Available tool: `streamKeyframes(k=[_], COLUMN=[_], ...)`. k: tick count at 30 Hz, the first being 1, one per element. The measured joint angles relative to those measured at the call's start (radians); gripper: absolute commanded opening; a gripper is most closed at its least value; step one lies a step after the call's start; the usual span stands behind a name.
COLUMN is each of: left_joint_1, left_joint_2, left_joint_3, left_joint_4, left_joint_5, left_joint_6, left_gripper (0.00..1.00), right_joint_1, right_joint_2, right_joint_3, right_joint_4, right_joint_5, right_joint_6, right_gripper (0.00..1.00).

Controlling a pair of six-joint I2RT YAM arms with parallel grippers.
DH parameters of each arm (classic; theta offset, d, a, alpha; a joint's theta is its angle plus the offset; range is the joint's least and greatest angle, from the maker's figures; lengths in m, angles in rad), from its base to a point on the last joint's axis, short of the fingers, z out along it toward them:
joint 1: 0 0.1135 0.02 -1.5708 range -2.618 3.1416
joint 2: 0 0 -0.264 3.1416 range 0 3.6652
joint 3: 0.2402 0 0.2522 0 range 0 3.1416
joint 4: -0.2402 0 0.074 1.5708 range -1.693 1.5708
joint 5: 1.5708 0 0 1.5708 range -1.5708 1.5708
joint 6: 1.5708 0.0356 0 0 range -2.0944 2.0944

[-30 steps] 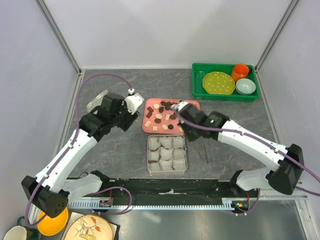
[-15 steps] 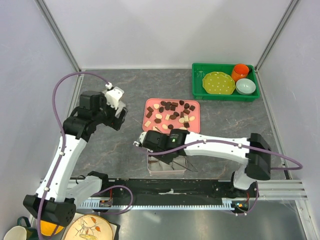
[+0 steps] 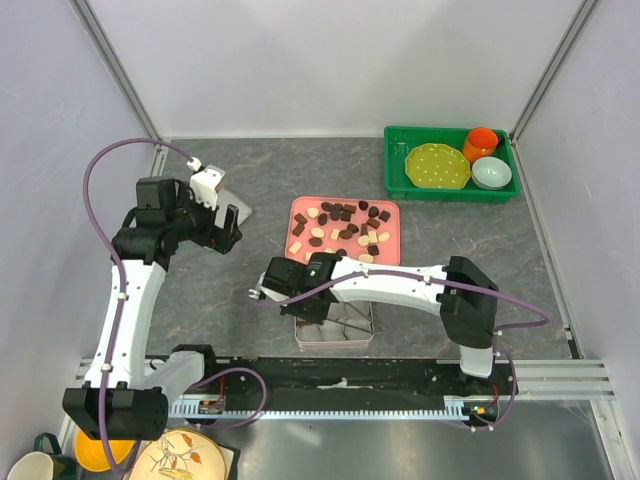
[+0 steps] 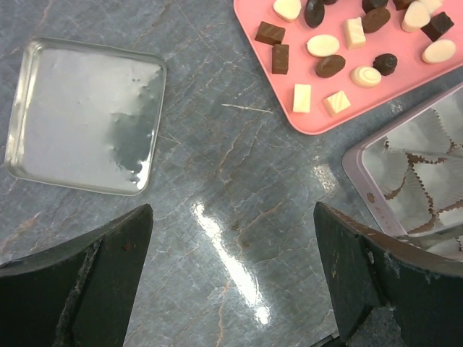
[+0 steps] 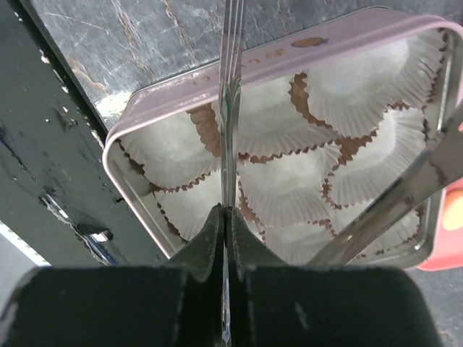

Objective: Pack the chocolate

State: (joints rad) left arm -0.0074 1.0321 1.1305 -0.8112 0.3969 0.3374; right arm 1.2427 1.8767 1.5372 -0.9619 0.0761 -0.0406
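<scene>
The chocolate (image 3: 345, 222), dark and cream pieces, lies on a pink tray (image 3: 392, 208); the left wrist view shows it at the top right (image 4: 329, 66). Below the tray stands a pink-rimmed tin (image 3: 335, 343) lined with white paper cups (image 5: 289, 191), with no chocolate visible in it. My right gripper (image 3: 312, 308) hangs over the tin, shut on thin metal tongs (image 5: 230, 87) whose other arm (image 5: 405, 202) splays right. Left of the tray, my left gripper (image 3: 228, 222) stands open above bare table (image 4: 233, 210), holding nothing.
A clear square lid (image 4: 83, 116) lies flat on the table under the left arm. A green bin (image 3: 398, 185) at the back right holds a yellow plate, an orange cup and a bowl. A black rail (image 3: 340, 385) runs along the near edge.
My right arm swung from over the pink tray down to the tin, staying shut. My left gripper opened wider and drew back to the left, away from the tray.
</scene>
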Motion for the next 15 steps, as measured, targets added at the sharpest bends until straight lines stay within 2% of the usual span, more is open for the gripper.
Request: streamKeyframes(k=[4,11,15], left_joint_1=[0.0,0.0,0.0], left_joint_2=[0.002,-0.002,-0.008], left_joint_3=[0.0,-0.003,-0.01], left_joint_4=[-0.002,-0.002,-0.003], left_joint_5=[0.006,0.006,0.006], left_joint_6=[0.0,0.001,0.008], left_gripper=[0.99,0.99,0.99], right_joint_1=[-0.024,-0.042,-0.042], right_joint_2=[0.02,0.025,0.025], right_joint_3=[0.001,0.001,0.002], right_joint_4=[0.01,0.055,0.067], right_joint_5=[-0.047,-0.093,-0.103], right_joint_6=[-0.013,-0.026,-0.028], right_gripper=[0.15,0.38,0.42])
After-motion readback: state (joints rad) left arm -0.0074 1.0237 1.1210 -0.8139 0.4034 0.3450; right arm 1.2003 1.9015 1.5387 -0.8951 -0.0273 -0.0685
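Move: The right hand holds the metal tongs by one arm over the chocolate box, whose middle lies some 5 cm to its right, 2 cm farther out and about 4 cm below. The pink chocolate tray stands about 16 cm ahead and 6 cm to the right; the clear tray, roughly 21 cm ahead and 21 cm left. From the left hand, the box is about 20 cm right, 13 cm back and 19 cm lower. The right hand's pinch on the tongs' arm ends over the box: the fingers, shut at first, spread to about two fifths open around the metal. While opening, the hand sinks scarcely 1 cm, then eases roughly 1.5 cm to its left towards the box's left wall, with only a slight tilt, still pointing down. ##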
